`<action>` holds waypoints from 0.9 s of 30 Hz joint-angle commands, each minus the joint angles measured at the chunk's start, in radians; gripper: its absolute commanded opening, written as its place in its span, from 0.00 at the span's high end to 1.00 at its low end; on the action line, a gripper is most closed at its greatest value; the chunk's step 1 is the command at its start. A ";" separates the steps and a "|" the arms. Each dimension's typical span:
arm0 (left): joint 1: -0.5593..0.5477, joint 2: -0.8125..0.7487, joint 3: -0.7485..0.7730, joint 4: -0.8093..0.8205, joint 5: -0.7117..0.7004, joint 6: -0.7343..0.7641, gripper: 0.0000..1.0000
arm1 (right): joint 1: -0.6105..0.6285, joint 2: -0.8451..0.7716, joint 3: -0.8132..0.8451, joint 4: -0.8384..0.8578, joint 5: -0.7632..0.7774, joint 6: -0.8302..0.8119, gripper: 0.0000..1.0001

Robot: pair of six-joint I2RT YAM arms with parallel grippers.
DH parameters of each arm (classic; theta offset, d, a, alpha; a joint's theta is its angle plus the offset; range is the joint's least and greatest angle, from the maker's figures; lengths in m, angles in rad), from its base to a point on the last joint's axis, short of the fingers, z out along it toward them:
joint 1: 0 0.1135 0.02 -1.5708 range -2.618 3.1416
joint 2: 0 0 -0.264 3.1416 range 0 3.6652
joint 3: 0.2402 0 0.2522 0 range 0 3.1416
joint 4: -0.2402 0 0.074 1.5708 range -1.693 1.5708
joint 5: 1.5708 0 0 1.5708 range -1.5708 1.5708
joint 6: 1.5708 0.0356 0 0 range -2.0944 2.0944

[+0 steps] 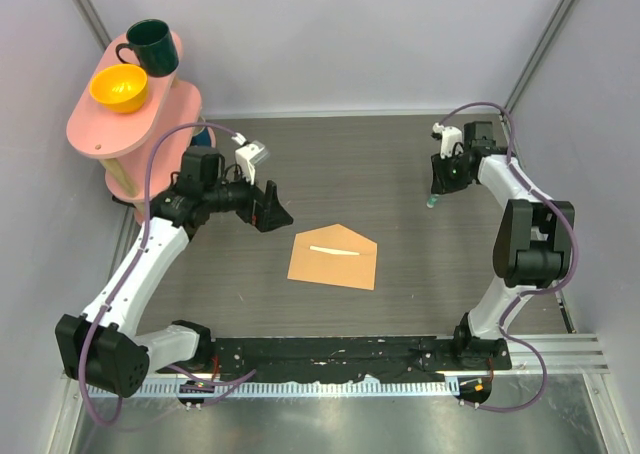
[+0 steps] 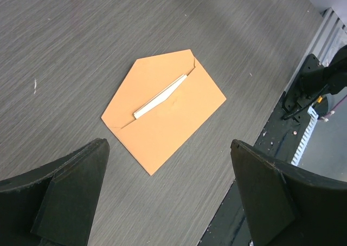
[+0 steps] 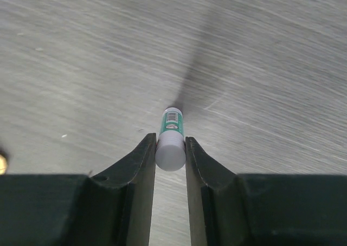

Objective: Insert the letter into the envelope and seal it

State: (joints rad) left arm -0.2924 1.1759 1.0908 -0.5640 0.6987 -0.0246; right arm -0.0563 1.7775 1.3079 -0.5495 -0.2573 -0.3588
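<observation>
The tan envelope (image 1: 335,264) (image 2: 162,129) lies flat mid-table with its flap open toward the back. The pale letter (image 1: 334,251) (image 2: 161,97) sits in the pocket, and only a thin strip of it shows at the mouth. My left gripper (image 1: 275,212) (image 2: 169,146) hangs open just left of the envelope and above the table, holding nothing. At the far right, my right gripper (image 1: 432,196) (image 3: 169,137) points down, both fingers pressed on the white cap of a green glue stick (image 1: 431,203) (image 3: 171,129) held just above the table.
A pink three-tier stand (image 1: 90,124) at the back left carries a yellow bowl (image 1: 119,87) and a dark green mug (image 1: 152,46). A black strip (image 1: 330,352) runs along the near edge by the arm bases. Grey walls close in both sides.
</observation>
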 commanded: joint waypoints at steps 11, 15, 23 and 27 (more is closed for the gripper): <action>-0.141 0.040 -0.014 0.136 0.067 0.055 0.05 | 0.335 -0.288 0.044 0.002 -0.634 0.320 0.99; -0.218 0.065 0.017 0.107 0.004 0.110 0.11 | 0.437 -0.322 0.028 0.106 -0.652 0.420 0.99; -0.264 0.068 0.014 0.124 -0.001 0.152 0.20 | 0.526 -0.317 0.024 0.137 -0.708 0.485 0.99; -0.278 0.077 0.014 0.125 -0.004 0.164 0.26 | 0.555 -0.319 0.016 0.144 -0.715 0.488 0.99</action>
State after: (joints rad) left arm -0.5575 1.2484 1.0657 -0.4774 0.6994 0.1101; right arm 0.4740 1.4899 1.3334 -0.4595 -0.9276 0.0933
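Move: The right hand already grips the glue stick near its top; the left gripper it goes to lies about 41 cm to its left, 15 cm back and 16 cm higher. From the left hand the glue stick is some 41 cm right, 15 cm ahead and 19 cm below. The envelope lies on the table about 26 cm left, 16 cm back and 7 cm below the right hand, and 15 cm right, 1 cm back and 23 cm below the left hand. Right hand carries the glue stick 30 cm left, up, back towards left gripper, itself coming right, partly closing. ##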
